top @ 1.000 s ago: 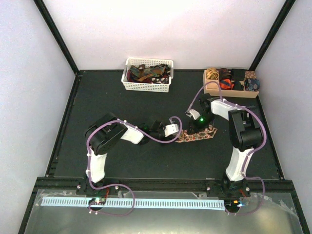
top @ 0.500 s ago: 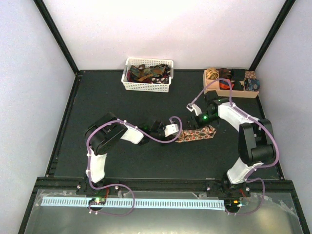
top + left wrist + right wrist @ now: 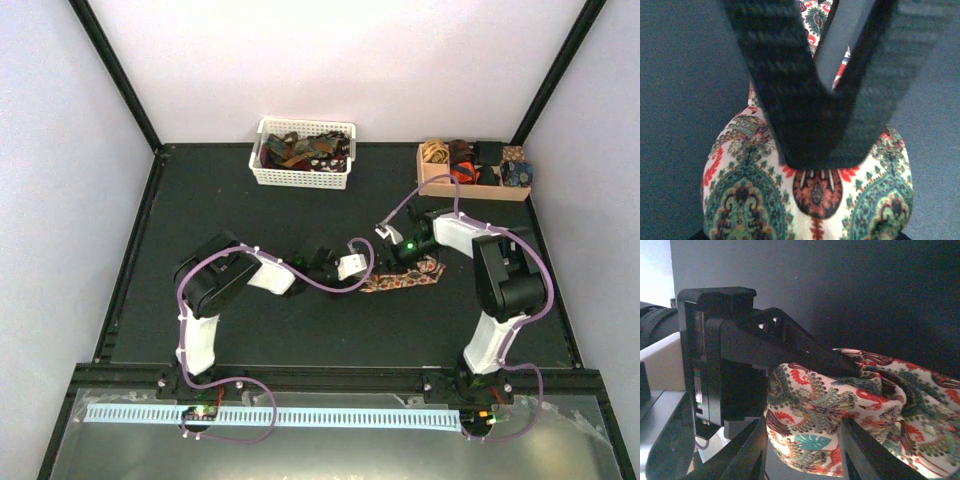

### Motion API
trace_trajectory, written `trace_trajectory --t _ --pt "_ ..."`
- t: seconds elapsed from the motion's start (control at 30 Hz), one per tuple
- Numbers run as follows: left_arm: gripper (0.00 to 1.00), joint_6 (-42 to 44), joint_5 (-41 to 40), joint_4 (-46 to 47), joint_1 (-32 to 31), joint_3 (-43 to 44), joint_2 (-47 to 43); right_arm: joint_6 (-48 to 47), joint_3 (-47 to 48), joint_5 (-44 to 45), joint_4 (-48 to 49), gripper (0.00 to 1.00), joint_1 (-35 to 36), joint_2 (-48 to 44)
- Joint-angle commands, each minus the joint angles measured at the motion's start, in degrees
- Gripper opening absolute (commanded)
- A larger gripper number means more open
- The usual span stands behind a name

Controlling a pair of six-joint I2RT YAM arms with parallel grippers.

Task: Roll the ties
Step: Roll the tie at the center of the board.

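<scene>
A floral tie (image 3: 408, 277) in red, green and beige lies on the black table, its left end wound into a roll (image 3: 815, 410). My left gripper (image 3: 366, 274) is shut on that roll, and in the left wrist view the right gripper's dark fingers (image 3: 790, 100) make a V over the patterned fabric (image 3: 750, 200). My right gripper (image 3: 398, 262) comes in from the right and is open. Its two fingers (image 3: 752, 452) stand either side of the roll, close against the cloth. The left gripper's black body (image 3: 735, 370) fills the left of the right wrist view.
A white slatted basket (image 3: 300, 180) holding several loose ties (image 3: 300, 150) stands at the back centre. A tan wooden compartment box (image 3: 470, 188) with rolled ties (image 3: 460, 158) sits at the back right. Purple cables loop off both arms.
My right gripper opened, swung away to the right, then came back to straddle the roll. The left gripper kept its hold and has not moved.
</scene>
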Motion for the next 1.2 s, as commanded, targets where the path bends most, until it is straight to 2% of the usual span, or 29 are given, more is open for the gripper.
trace_trajectory --t 0.0,0.17,0.2,0.3,0.37,0.4,0.47,0.67,0.8,1.0,1.17 --pt "0.33 -0.5 -3.9 -7.5 0.7 -0.2 2.0 1.1 0.8 0.2 0.7 0.37 1.1 1.2" --pt "0.34 -0.6 -3.8 -7.5 0.7 -0.4 2.0 -2.5 2.7 5.3 -3.0 0.04 1.1 1.7" --pt "0.35 -0.7 -3.7 -7.5 0.7 -0.4 2.0 -3.2 2.6 6.2 -3.5 0.02 1.0 1.6" --pt "0.36 -0.8 -3.3 -7.0 0.7 -0.7 1.8 -4.7 1.9 8.5 -4.1 0.01 0.5 1.2" --pt "0.43 -0.7 -2.9 -6.5 0.8 -0.9 1.7 -5.0 1.1 9.2 -3.8 0.01 -0.3 1.1" --pt "0.48 -0.8 -2.7 -6.0 0.9 -1.0 1.5 -5.1 0.7 9.5 -3.5 0.01 -0.7 1.1" --pt "0.65 -1.4 -0.9 -3.8 1.2 -2.1 0.5 -5.6 -0.1 9.9 -3.2 0.01 -1.5 1.2" --pt "0.98 -2.6 2.7 3.6 1.7 -5.3 -3.3 -6.7 -1.4 11.4 -2.9 0.01 -3.9 1.1" --pt "0.99 -4.2 0.3 4.1 1.7 -4.9 -4.1 -7.2 -2.3 12.7 -2.8 0.01 -5.5 1.0" --pt "0.99 -7.0 -3.2 -8.9 0.3 4.3 -0.6 -7.2 -2.4 12.3 -2.8 0.01 -6.4 0.8" --pt "0.99 -6.0 -2.7 -9.7 -1.5 5.9 0.5 -6.5 -2.6 13.0 -2.5 0.01 -6.4 1.1"
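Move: Between the left fingers sits the tie's roll, its middle only about 1 cm right of that hand and 1 cm higher. From the right hand, poised above with open fingers, the same roll is some 3 cm left, 1 cm back and 3 cm down. The flat tail lies about 6 cm right of the right hand, 2 cm back and 6 cm below; the wooden box stands roughly 28 cm ahead and 24 cm right. Closing on the cloth at the roll's upper right side, the right hand pinches it, then goes right about 5 cm and down some 3 cm, tilting its fingers roughly 10 degrees. Meanwhile the left hand opens wide and lets go, draws left and slightly back about 2 cm, then swings forward and right with a small rise, open beside the roll. ##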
